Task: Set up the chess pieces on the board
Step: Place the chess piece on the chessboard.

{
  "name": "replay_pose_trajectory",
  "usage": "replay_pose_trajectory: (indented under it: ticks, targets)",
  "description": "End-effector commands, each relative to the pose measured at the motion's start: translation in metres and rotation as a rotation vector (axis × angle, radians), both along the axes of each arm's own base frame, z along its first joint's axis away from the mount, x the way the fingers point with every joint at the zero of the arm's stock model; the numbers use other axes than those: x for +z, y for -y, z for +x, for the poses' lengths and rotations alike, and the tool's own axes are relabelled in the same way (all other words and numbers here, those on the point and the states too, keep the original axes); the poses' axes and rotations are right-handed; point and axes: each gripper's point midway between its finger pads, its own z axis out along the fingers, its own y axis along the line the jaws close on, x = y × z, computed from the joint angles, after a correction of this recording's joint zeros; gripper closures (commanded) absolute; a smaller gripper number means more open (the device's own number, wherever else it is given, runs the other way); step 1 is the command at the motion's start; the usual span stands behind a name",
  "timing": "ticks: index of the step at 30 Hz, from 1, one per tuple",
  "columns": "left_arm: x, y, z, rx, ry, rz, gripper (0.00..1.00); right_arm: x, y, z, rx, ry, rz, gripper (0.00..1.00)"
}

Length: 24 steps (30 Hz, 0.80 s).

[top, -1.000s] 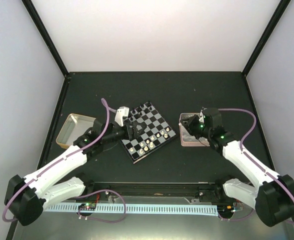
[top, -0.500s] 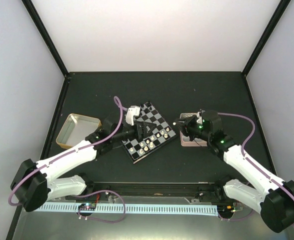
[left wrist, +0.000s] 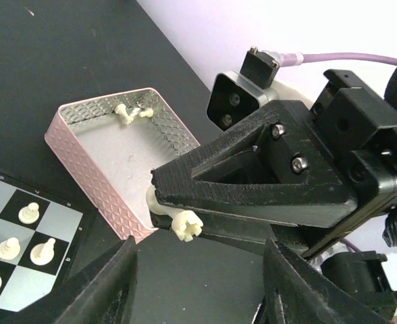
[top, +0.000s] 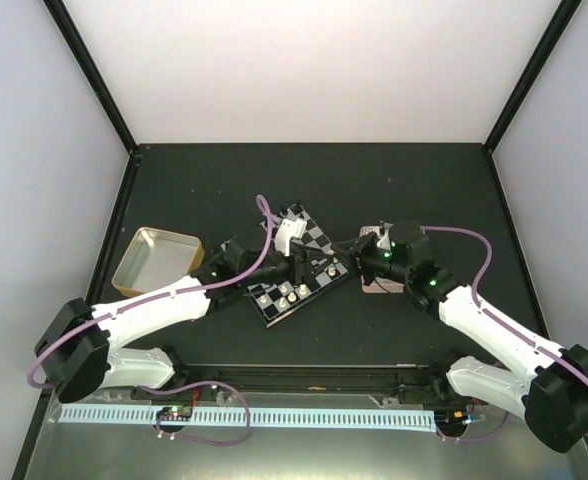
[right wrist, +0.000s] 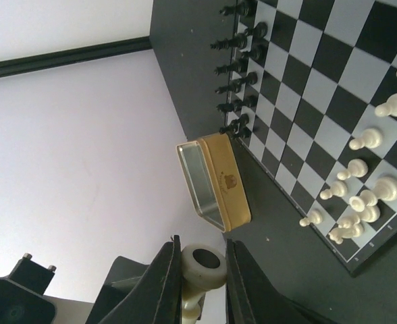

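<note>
The board (top: pixel 319 238) lies at mid-table, with black pieces (right wrist: pixel 233 64) along one edge and cream pieces (right wrist: pixel 360 202) along the other. My right gripper (right wrist: pixel 200 273) is shut on a cream chess piece (right wrist: pixel 203 265), base toward its camera. In the left wrist view that cream piece (left wrist: pixel 179 221) sticks out of the right gripper's fingers (left wrist: pixel 252 182), crown end forward. My left gripper (left wrist: pixel 200 287) is open just below and short of it, with nothing between its fingers (left wrist: pixel 111 283). From above, the left gripper (top: pixel 302 262) hangs over the board's right side, facing the right gripper (top: pixel 357 247).
A pink tray (left wrist: pixel 84 155) beside the board's right edge holds a couple of cream pieces (left wrist: pixel 131 113). A shiny gold-sided tin (top: pixel 154 260) stands open at the left. Black frame rails border the dark table.
The left arm has swung right across the board toward the right gripper, and its jaws have narrowed. The right gripper has moved left from the pink tray, still gripping the cream piece.
</note>
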Motion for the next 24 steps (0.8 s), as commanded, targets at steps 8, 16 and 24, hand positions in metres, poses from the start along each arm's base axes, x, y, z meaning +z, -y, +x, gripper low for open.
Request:
replay_pose_trajectory:
  ticks: [8, 16, 24]
  targets:
    - [0.014, 0.01, 0.007, 0.01, 0.098, 0.029, 0.67, 0.021, -0.025, -0.006, 0.066, 0.004, 0.065, 0.9]
    - [0.012, 0.007, 0.011, 0.029, 0.124, 0.065, 0.88, 0.017, -0.031, -0.011, 0.094, -0.01, 0.058, 0.9]
    - [0.013, 0.002, 0.012, 0.044, 0.144, 0.089, 0.98, 0.014, -0.03, -0.011, 0.1, 0.007, 0.027, 0.81]
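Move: The white chess piece, held in the right fingers with its crown end free, sits about 3 cm to the left hand's right, 2 cm ahead and 1 cm below. The nearest white pawn on the board is roughly 13 cm beneath the left hand and 2 cm to its right, level with it fore and aft; the pink tray lies some 15 cm right, straight across and 14 cm down. From the right hand, the open left fingers are about 3 cm left and 2 cm back, at its height. The left fingers close from about half open and pinch the crown end of the white chess piece, that hand sinking some 1.5 cm with a slight tilt. Before that, the right hand, still gripping the piece, carries it about 2 cm left in between the left fingers, then holds it there without opening. ##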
